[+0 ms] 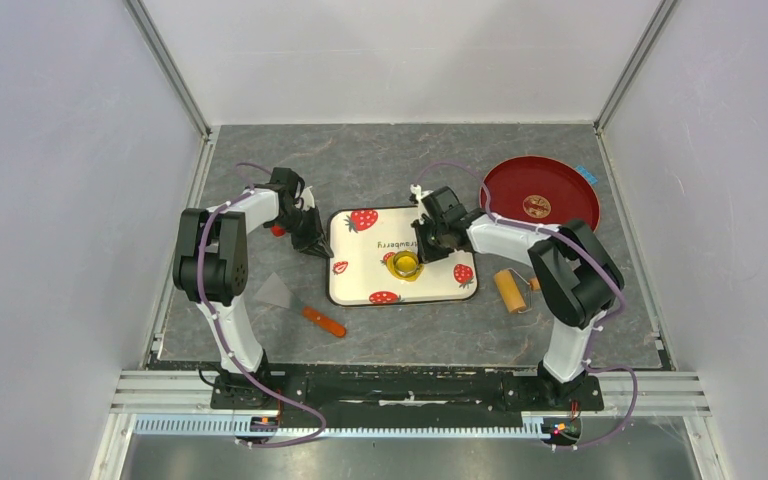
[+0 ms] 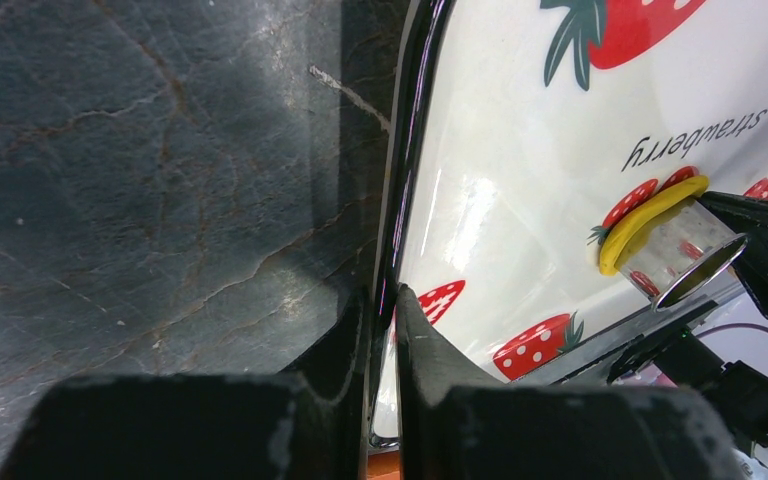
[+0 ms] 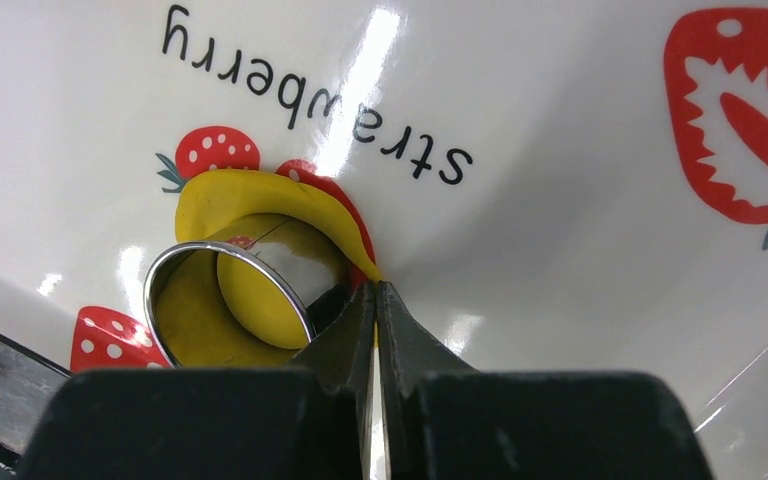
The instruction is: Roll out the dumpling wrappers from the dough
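On the white strawberry tray (image 1: 360, 270) stands a metal ring cutter (image 3: 228, 300), pressed into flattened yellow dough (image 3: 260, 195). Inside the ring lies a round yellow dumpling wrapper (image 3: 260, 300). My right gripper (image 3: 375, 290) is shut on the thin edge of the dough just outside the ring, and yellow shows between its tips. In the top view it (image 1: 420, 254) sits right beside the cutter (image 1: 405, 264). My left gripper (image 2: 385, 300) is shut on the tray's black left rim (image 2: 405, 180), seen from above at the tray's left edge (image 1: 317, 248).
A red plate (image 1: 540, 192) lies at the back right. A wooden roller (image 1: 510, 290) rests right of the tray. A scraper with an orange handle (image 1: 300, 305) lies front left. A small red object (image 1: 277, 230) sits by the left arm.
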Action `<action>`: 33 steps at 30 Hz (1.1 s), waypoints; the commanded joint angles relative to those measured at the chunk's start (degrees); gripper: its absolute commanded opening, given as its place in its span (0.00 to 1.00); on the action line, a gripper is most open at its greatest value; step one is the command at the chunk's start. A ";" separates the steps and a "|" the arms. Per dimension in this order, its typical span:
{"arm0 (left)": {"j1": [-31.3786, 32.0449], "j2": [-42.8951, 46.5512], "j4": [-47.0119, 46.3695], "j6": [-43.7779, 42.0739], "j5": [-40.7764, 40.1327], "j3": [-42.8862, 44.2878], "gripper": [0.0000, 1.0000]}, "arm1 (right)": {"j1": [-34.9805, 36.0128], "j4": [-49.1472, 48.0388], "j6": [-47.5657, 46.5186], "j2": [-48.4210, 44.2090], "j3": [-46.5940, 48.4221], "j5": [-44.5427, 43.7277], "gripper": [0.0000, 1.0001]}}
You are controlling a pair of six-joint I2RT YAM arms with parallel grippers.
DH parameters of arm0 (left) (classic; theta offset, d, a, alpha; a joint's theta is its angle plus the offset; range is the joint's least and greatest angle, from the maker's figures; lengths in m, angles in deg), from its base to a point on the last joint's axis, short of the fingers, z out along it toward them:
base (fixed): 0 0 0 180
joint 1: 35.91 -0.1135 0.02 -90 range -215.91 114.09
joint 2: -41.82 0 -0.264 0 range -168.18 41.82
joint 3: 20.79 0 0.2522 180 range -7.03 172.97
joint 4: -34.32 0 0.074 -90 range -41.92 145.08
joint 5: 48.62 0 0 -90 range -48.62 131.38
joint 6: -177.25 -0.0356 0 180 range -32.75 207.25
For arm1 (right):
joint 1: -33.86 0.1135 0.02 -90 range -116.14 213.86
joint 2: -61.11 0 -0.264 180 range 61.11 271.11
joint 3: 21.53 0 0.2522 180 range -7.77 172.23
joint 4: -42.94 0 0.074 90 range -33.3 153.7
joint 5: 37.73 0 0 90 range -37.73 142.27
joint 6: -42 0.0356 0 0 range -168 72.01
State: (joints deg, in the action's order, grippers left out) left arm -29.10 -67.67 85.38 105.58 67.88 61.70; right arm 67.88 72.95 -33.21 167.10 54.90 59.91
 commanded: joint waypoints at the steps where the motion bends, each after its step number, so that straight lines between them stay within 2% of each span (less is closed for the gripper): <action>1: 0.58 -1.54 -1.77 -0.53 0.79 1.14 0.02 | 0.34 11.33 -1.61 3.83 -6.10 -6.52 0.02; 9: 0.57 -2.52 -1.76 0.39 0.02 1.53 0.02 | 0.32 11.29 -1.09 -0.32 -9.49 -5.41 0.01; 21: 0.84 -2.93 -2.02 0.87 1.76 1.58 0.02 | 1.09 5.82 2.52 -7.83 -16.62 2.90 0.06; 27: 1.10 -3.18 -1.88 0.82 2.08 1.76 0.02 | 1.37 3.52 3.82 -10.65 -18.72 4.01 0.12; 33: 1.10 -3.35 -2.33 1.07 3.22 1.73 0.02 | 1.39 2.10 4.84 -12.23 -20.30 4.44 0.33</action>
State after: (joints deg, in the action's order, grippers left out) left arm -29.18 -68.70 85.75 105.60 68.62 62.77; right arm 69.10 69.39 -28.23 153.35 38.18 67.28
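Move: The loose edge of dough outside the cutter is already pinched in my right fingertips. The cutter stands about 4 cm left of them and 1 cm nearer me, and the tray's near edge lies straight back, some 11 cm off. The rolling pin is roughly 24 cm right and 8 cm back. From my left hand, at the tray's left rim, that pinched dough is about 25 cm right and 2 cm back. With my right hand I draw the pinched dough edge back alongside the cutter towards the tray's near edge, about 8 cm, slowly at first, then faster, drifting slightly right and staying low over the tray. Near the end I part my fingers and tilt the wrist a little. My left hand stays put, keeping its pinch on the tray's left rim. ##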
